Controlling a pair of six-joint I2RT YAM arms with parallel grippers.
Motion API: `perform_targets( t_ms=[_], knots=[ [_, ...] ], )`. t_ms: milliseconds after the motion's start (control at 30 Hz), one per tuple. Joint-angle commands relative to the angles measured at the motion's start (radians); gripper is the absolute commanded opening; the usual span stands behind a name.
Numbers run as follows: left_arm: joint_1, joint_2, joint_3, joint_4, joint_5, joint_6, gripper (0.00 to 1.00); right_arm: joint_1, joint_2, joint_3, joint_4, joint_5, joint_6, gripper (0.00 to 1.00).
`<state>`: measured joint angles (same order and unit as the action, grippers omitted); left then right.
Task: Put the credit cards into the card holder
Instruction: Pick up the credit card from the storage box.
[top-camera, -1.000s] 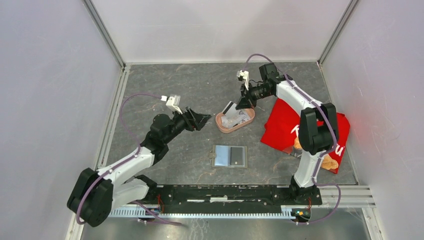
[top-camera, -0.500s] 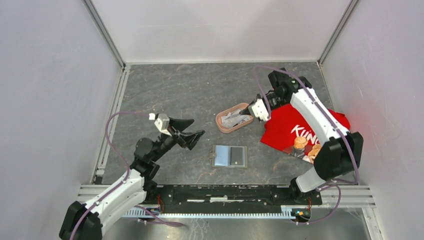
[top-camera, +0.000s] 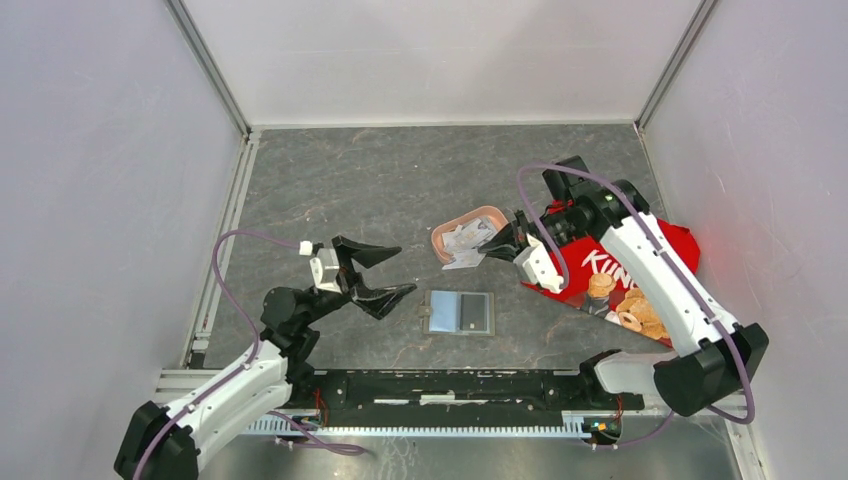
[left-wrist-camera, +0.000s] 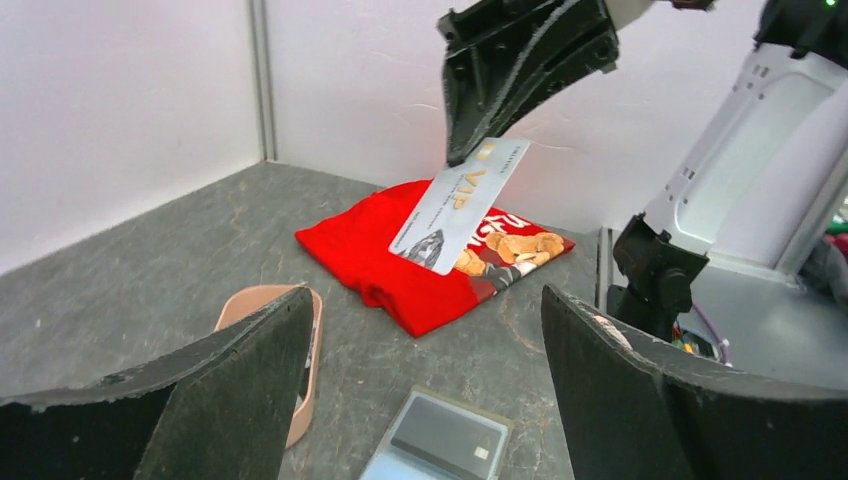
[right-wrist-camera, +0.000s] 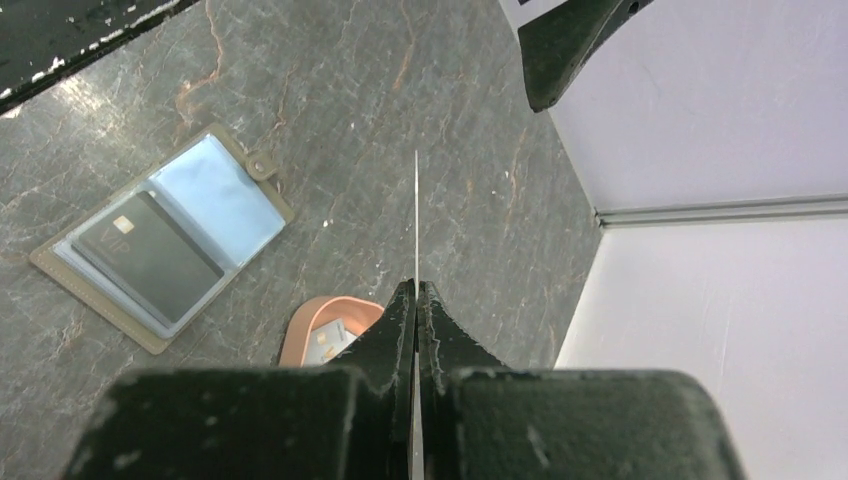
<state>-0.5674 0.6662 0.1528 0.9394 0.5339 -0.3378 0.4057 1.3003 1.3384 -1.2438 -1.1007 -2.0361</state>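
Note:
The card holder lies open and flat on the table, with a dark card in one pocket. My right gripper is shut on a silvery credit card and holds it in the air just in front of the pink tray, where more credit cards lie. The right wrist view shows that held card edge-on between the closed jaws. In the left wrist view it hangs from the right gripper. My left gripper stands wide open and empty, left of the holder.
A folded red T-shirt with a printed picture lies at the right, under the right arm. The pink oval tray sits behind the holder. White walls close in the table on three sides.
The right gripper lifted a card out of the pink tray and carried it up and forward toward the holder. The left arm drew back toward its base and its jaws opened wider.

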Motion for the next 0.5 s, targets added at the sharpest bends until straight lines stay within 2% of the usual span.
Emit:
perform_targets(
  t_ms=[0,267,467],
  knots=[
    [-0.052,-0.022,0.091,-0.054,0.079,0.176,0.89,0.023,-0.049,0.003,-0.014,-0.058,0.021,0.00],
    [-0.209,-0.069,0.228,-0.452,0.017,0.519,0.88,0.057,-0.107,0.035,-0.017,-0.141,0.169,0.00],
    [-0.303,-0.054,0.296,-0.561,-0.049,0.669,0.86,0.060,-0.164,0.039,-0.017,-0.185,0.275,0.00]
  ],
)
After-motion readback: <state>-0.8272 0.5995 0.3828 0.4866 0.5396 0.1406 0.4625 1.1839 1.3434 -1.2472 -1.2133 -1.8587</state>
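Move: The credit card, held at the right fingertips, lies about 12 cm to the left hand's right, 1 cm ahead and roughly level. Below the left hand by some 26 cm, the card holder is 11 cm to its right and level fore-and-aft, the storage box 20 cm ahead and 14 cm right. From the right hand, the left gripper is about 16 cm left and 3 cm back; the holder lies 5 cm left, 2 cm back, the box 17 cm ahead, 2 cm left. The card, still pinched in the shut right fingers, is carried back about 5 cm and up 4 cm, away from the box. The left hand, jaws kept wide open, goes back and to its right, also rising slightly, and closes in on the card from its left by about 4 cm; its wrist rolls some 20 degrees as its fingers swing to point more squarely right. ##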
